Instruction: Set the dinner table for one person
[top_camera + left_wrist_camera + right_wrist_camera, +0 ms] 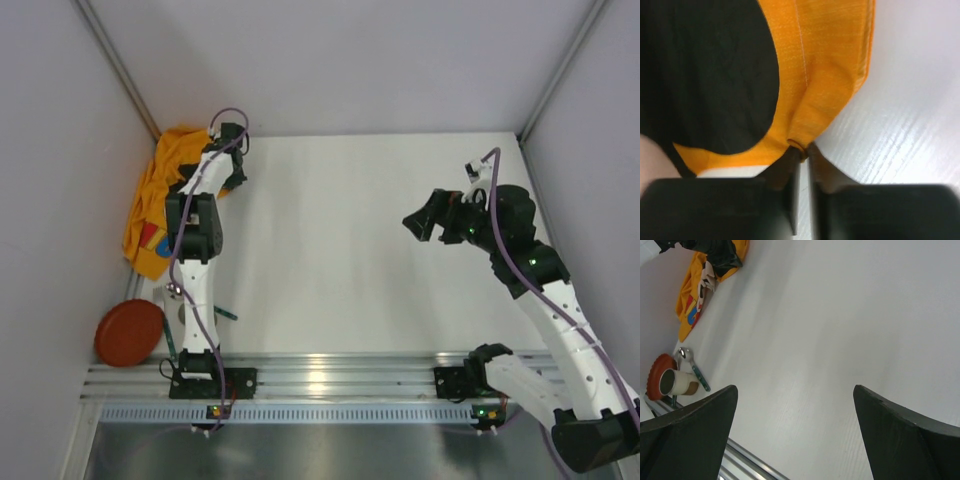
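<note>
The orange cloth (152,205) with a black and coloured print lies crumpled in the far left corner of the white dinner table (340,230). My left gripper (232,140) is down at the cloth's far right edge. In the left wrist view the gripper (804,150) is shut on a pinched fold of the orange cloth (830,60), just above the tabletop (910,100). My right gripper (425,222) hovers over the right half of the table. Its fingers stand wide open in the right wrist view (795,390), with only bare table between them.
A red plate (128,332) lies at the near left by the left arm's base. Beside it are a white cup (677,382) and a spoon with a green handle (694,369). An aluminium rail (330,375) runs along the near edge. Grey walls close the sides.
</note>
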Robot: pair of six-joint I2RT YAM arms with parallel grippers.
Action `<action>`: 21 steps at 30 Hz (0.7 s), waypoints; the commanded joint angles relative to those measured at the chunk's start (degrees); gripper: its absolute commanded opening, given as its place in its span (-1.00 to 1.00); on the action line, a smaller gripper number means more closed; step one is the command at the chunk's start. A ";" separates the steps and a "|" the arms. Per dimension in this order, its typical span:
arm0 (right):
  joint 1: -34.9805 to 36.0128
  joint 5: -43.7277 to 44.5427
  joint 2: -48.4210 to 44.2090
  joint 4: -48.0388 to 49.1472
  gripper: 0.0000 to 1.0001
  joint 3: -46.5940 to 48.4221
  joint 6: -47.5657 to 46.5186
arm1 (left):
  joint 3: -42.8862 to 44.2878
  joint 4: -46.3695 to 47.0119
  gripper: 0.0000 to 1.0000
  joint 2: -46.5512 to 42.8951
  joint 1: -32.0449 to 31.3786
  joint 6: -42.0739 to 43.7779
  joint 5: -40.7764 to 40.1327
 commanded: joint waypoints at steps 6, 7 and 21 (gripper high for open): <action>1.41 -1.00 0.59 2.48 1.00 1.04 -1.76 | -2.89 0.14 -1.00 1.69 -1.22 2.26 11.23; 1.50 -1.00 0.15 2.21 0.99 1.04 -1.85 | -3.60 0.84 -1.00 1.07 -1.58 2.18 11.67; 1.68 1.63 -13.03 -6.22 1.00 -2.91 -6.07 | -17.30 -0.56 -1.00 -13.25 -22.03 -3.80 17.65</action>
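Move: The left hand is down at table height with the orange cloth's right-hand corner between its nearly shut fingertips; the bunched cloth's middle lies about 16 cm left of the hand and 4 cm back. Towards the base, the spoon lies some 33 cm back and 5 cm left, the cup 37 cm back and 6 cm left, the red plate 41 cm back and 22 cm left. From the right hand, that corner is roughly 30 cm ahead, 48 cm left and 25 cm below. Pinching the cloth's corner fully shut, the left hand drags it level across the table to the right, away from the bunched cloth: slowly at first, then in a quickening sweep of about 18 cm that curves back 5 cm near its end, the wrist turning some 20 degrees clockwise. The open, empty right hand draws back about 4 cm and rises 2. ##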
